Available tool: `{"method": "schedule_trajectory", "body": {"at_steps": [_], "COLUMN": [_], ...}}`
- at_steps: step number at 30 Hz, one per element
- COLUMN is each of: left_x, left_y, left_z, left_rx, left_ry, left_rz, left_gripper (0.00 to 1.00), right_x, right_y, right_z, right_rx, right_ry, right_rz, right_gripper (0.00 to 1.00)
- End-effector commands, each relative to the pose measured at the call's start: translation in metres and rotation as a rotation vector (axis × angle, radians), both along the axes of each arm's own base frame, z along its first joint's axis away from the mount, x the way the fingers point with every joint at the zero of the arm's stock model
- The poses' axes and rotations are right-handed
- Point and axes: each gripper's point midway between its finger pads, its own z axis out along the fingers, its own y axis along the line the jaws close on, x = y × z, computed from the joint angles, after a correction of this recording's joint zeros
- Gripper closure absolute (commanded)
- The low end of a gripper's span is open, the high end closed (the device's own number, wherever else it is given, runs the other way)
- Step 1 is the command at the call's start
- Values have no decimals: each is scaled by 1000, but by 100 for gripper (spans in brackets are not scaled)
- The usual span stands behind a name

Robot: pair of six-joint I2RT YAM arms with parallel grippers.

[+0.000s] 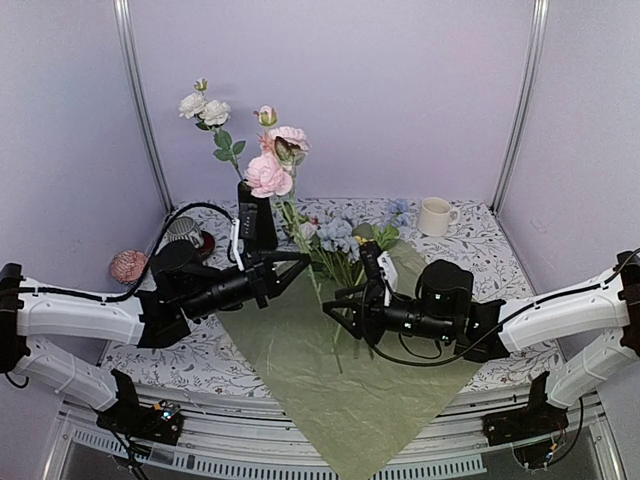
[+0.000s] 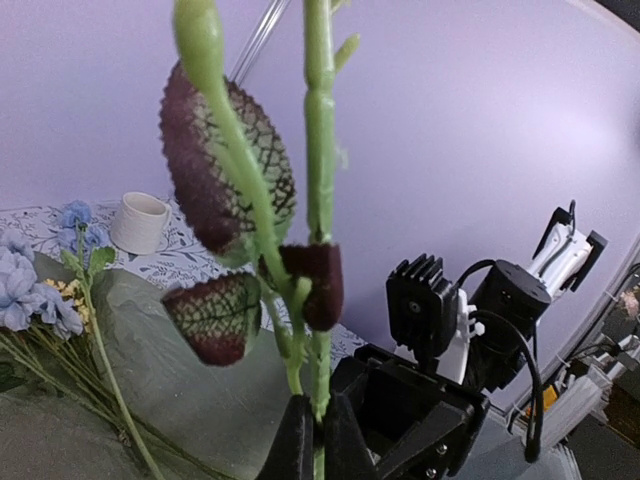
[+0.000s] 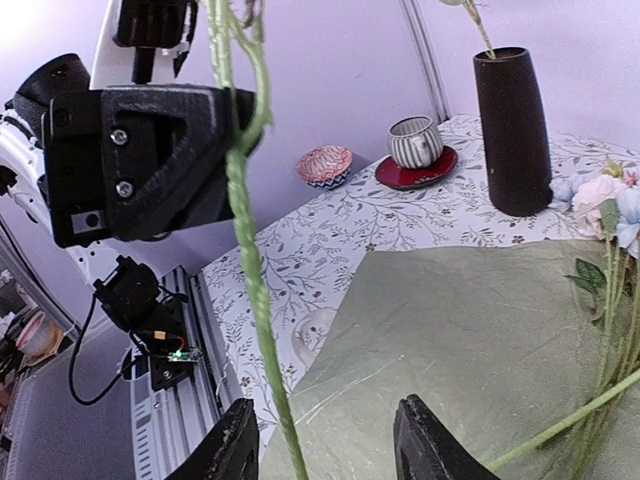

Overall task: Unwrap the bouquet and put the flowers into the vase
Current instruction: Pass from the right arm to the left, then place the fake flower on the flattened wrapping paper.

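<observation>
The black vase (image 1: 258,218) (image 3: 513,130) stands at the back with a white-flowered stem (image 1: 205,108) in it. My left gripper (image 1: 299,262) (image 2: 318,442) is shut on the green stem (image 2: 318,190) of a pink flower (image 1: 272,172), held upright just right of the vase. That stem hangs down between the open fingers (image 3: 235,452) of my right gripper (image 1: 336,307) (image 3: 330,455), close to the left one, with nothing pinched. The olive-green wrap (image 1: 340,380) (image 3: 470,340) lies spread flat. The other flowers (image 1: 340,240) (image 2: 30,290), blue and white, lie on its far edge.
A white mug (image 1: 436,215) (image 2: 137,222) stands at the back right. A striped cup on a red saucer (image 1: 188,234) (image 3: 415,145) and a small pink bowl (image 1: 128,265) (image 3: 325,163) sit at the left. Purple walls close in three sides.
</observation>
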Motion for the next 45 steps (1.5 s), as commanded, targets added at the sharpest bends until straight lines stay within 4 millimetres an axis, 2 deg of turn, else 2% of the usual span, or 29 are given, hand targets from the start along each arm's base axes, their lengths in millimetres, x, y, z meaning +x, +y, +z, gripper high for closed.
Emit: {"method": "schedule_trajectory", "body": {"at_steps": [1, 9, 15, 21, 24, 25, 30, 38, 45], "left_x": [3, 15, 25, 45, 55, 57, 70, 105, 139], "left_y": [17, 45, 67, 91, 100, 103, 115, 139, 148], "left_z": [3, 7, 13, 24, 29, 31, 44, 76, 120], "left_rx": [32, 93, 119, 152, 163, 170, 195, 250, 254], "left_ry": [-40, -62, -78, -81, -81, -82, -114, -208, -305], "left_rz": [82, 216, 300, 389, 414, 421, 472, 625, 721], "left_gripper": [100, 100, 100, 100, 100, 100, 100, 100, 100], "right_x": [13, 45, 55, 58, 58, 58, 49, 48, 45], "right_y": [-24, -83, -107, -110, -109, -108, -96, -89, -90], "right_z": [6, -3, -18, -35, -43, -45, -50, -54, -56], "right_rx": [12, -26, -105, -138, -138, -140, -123, -135, -131], "right_ry": [-24, -47, -119, -134, -129, -129, -163, -211, -213], "right_rz": [-136, -461, -575, -596, -592, -591, -500, -461, -445], "right_gripper": [51, 48, 46, 45, 32, 31, 1, 1, 1]}}
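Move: The pink flower is already pinched in the left hand, its lower stem loose between the right hand's half-open fingers. From the left hand, the black vase stands about 30 cm ahead, 15 to the left, its middle some 16 lower; the striped cup is 21 cm farther left of it, and the blue flowers lie 32 ahead, 7 right, 24 down. From the right hand, the remaining stems lie roughly 16 ahead, 5 right, 20 below. The pink flower, kept upright in the closed left fingers, is carried left, then also forward and up towards the vase, some 20 cm in all, with the hand swinging about 40 degrees counter-clockwise. The right hand backs off the stem to the right and somewhat forward, turning clockwise, then sinks about 5 cm towards the remaining stems while its fingers spread wide. ##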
